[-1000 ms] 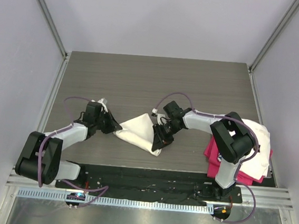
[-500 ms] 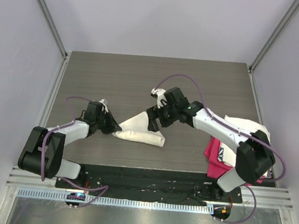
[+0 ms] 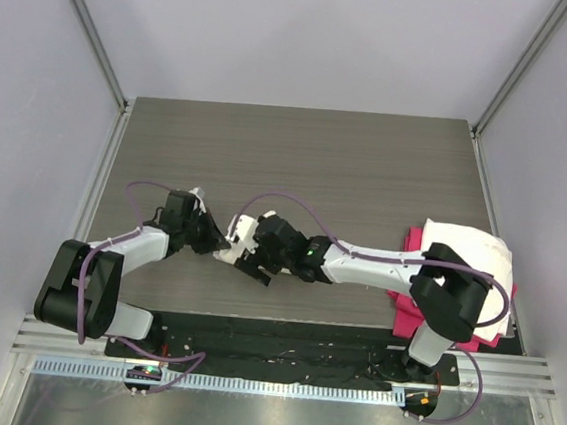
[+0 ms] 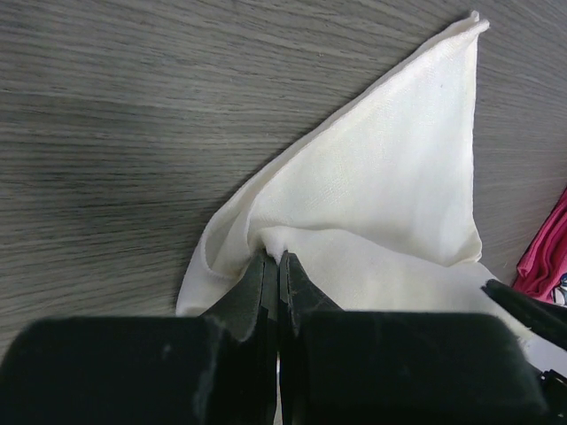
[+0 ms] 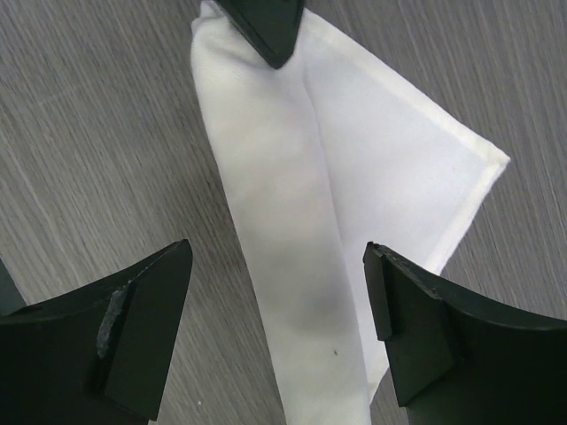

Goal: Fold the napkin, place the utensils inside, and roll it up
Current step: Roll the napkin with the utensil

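The cream-white napkin (image 5: 275, 177) lies folded in a long strip on the dark wood table, with one flap spread out to a corner (image 5: 483, 164). My left gripper (image 4: 273, 258) is shut on a bunched corner of the napkin (image 4: 381, 195), left of centre in the top view (image 3: 217, 240). My right gripper (image 5: 279, 310) hangs open just above the strip, one finger on each side and nothing between them. In the top view the right gripper (image 3: 251, 264) sits close beside the left one and covers most of the cloth. The utensils are out of view.
A pink cloth (image 3: 405, 285) with a folded white cloth (image 3: 480, 260) on it lies at the table's right edge, under the right arm's elbow. Bare wood table (image 3: 299, 154) stretches to the back. Grey walls close in on both sides.
My right gripper let go of the napkin, opened wide, and swept left along the cloth toward my left gripper. The left gripper stayed put, shut on its corner.
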`<state>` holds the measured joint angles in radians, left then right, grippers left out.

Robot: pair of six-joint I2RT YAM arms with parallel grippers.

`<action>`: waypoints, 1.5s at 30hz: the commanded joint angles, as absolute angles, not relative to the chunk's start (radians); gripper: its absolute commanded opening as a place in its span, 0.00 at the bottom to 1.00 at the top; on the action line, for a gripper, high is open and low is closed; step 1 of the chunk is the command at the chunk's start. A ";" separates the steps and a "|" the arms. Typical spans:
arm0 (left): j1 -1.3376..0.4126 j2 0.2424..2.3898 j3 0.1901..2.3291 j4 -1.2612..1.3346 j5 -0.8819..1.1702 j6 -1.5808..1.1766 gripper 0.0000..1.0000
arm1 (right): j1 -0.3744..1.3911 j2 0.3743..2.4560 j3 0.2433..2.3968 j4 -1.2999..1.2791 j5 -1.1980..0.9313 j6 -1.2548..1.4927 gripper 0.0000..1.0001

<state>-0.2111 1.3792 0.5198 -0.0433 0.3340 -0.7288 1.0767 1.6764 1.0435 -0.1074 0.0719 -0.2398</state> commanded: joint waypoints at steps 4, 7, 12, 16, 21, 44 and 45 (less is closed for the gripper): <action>-0.210 1.399 0.541 -0.137 0.311 -0.693 0.00 | 1.106 1.746 1.069 0.017 0.075 -0.354 0.84; -0.210 1.399 0.548 -0.144 0.313 -0.690 0.00 | 1.108 1.770 1.072 0.009 0.072 -0.360 0.81; -0.212 1.399 0.552 -0.144 0.314 -0.689 0.00 | 1.108 1.815 1.068 0.021 0.115 -0.379 0.79; -0.212 1.401 0.555 -0.146 0.321 -0.686 0.00 | 1.104 1.825 1.058 0.051 0.132 -0.400 0.78; -0.210 1.399 0.560 -0.146 0.324 -0.684 0.00 | 1.094 1.864 1.086 0.023 0.107 -0.405 0.74; -0.209 1.063 0.466 -0.178 0.137 -0.703 0.67 | 0.920 1.960 1.185 -0.305 -0.531 -0.112 0.23; -0.210 1.048 0.459 -0.181 0.138 -0.703 0.68 | 0.913 1.980 1.204 -0.328 -0.547 -0.107 0.22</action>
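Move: For the right hand, wide open, the middle of the rolled napkin lies about 6 cm below, some 1 cm farther out and 1 cm to its left. The roll's left end, which the left fingers still pinch, is roughly 7 cm left and 3 cm ahead of the right hand; the unrolled flap's middle is about 6 cm ahead, level sideways. From the left hand, the roll's middle lies some 7 cm to the right and 3 cm back. The right fingers straddle the rolled napkin and pinch it, after the hand has sunk about 5 cm onto it with a slight drift left; keeping the grip, the hand then draws back some 2 cm, its fingertips tipping about 25 degrees towards the base. Meanwhile the left hand holds still on the left end, then opens and lifts away about 4 cm, up and to the left. ##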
